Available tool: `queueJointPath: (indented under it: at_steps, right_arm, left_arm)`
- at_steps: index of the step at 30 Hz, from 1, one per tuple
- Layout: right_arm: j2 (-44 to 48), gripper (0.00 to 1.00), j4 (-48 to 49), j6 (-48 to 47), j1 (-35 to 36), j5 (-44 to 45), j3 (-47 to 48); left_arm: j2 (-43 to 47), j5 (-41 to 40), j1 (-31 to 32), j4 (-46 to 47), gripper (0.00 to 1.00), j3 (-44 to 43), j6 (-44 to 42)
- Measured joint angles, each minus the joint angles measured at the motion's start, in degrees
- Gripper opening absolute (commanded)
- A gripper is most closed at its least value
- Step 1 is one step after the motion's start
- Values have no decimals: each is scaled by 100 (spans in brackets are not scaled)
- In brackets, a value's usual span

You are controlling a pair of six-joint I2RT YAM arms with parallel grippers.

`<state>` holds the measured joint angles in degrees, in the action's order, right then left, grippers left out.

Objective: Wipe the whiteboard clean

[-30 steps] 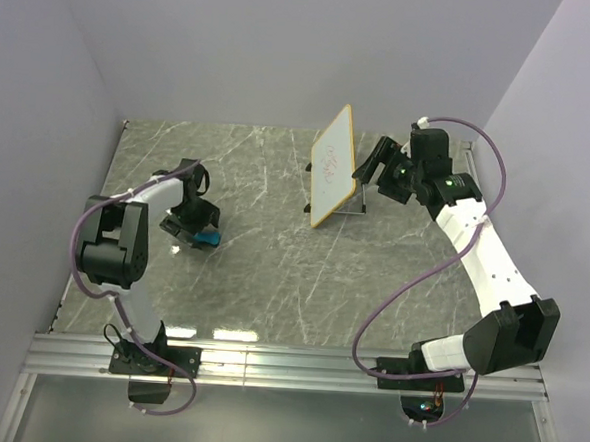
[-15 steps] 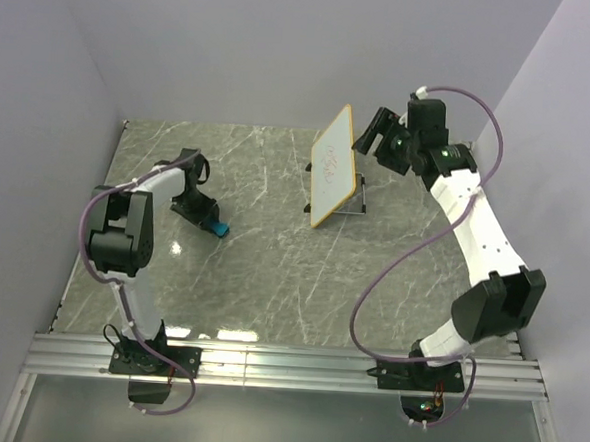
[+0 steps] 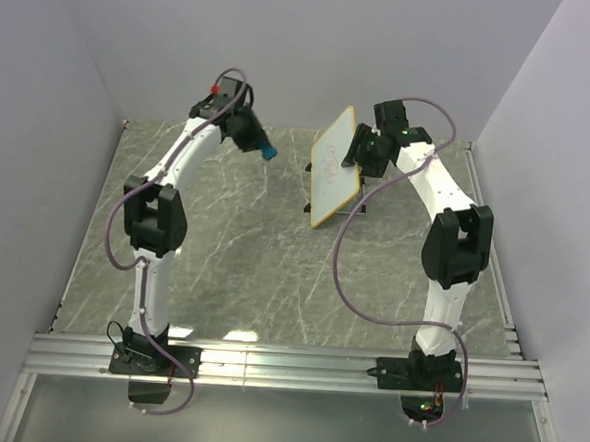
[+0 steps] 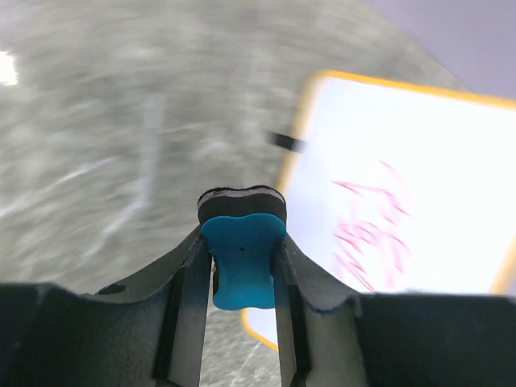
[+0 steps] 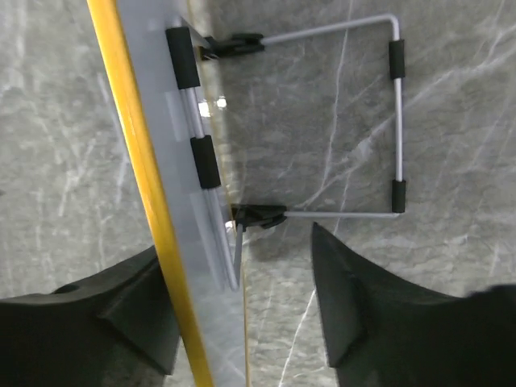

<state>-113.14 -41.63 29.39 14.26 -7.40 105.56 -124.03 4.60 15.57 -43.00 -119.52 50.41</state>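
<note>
The whiteboard (image 3: 331, 171), white with a yellow rim and red scribbles, stands tilted on its wire easel legs (image 5: 395, 121) at the back middle of the table. A blue bone-shaped eraser (image 3: 267, 151) is held in the air left of the board, with my left gripper (image 3: 262, 147) shut on it. In the left wrist view the eraser (image 4: 242, 258) sits between the fingers, with the scribbled board face (image 4: 403, 201) ahead on the right. My right gripper (image 3: 363, 151) stands open astride the board's upper rim (image 5: 137, 145), with the grey back side between its fingers (image 5: 347, 298).
The grey marbled tabletop (image 3: 233, 247) is walled in by pale panels on the left, back and right. Purple cables loop from both arms. A metal rail (image 3: 286, 366) with the arm bases runs along the near edge.
My left gripper shut on the eraser at the table's left, then lifted it up and back toward the board. My right gripper moved left over the board's rim and its jaws narrowed.
</note>
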Motion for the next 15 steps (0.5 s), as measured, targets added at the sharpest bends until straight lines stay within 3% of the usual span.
queueJointPath:
  at_steps: [3,8,15]
  right_arm:
    - [-160,51,-20,-48,7,-15,17]
    - [-153,36,-70,-103,35,-11,96]
    - [-142,26,-72,-87,50,-66,105]
  left_arm:
    - [-208,254,313,46,0,-592,-310]
    - [-380,846,776,83,0,-708,-695]
    - [-863,1552,1202,382,0,-901,-909]
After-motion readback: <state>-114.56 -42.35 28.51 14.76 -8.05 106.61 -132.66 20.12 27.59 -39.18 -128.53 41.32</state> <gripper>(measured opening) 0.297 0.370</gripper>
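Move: The red marks on the whiteboard lie about 18 cm to the right of the left hand, level with it fore and aft and some 7 cm lower; the right gripper stands about 26 cm to the right and 3 cm nearer. For the right hand, the board's raised edge is already between the open fingers, about 2 cm to the left, with the marks 8 cm left and 3 cm ahead, and the wire stand on the table about 16 cm below, 3 cm left. Swiftly rightward, the left hand carries the already gripped eraser about 15 cm towards the marks and in over the board's low left part, rising slightly first, then sinking and drawing back some 5 cm while turning about 30 degrees clockwise. The right hand sinks barely a centimetre, then stays in place and closes its fingers from both sides onto the board's raised edge. ##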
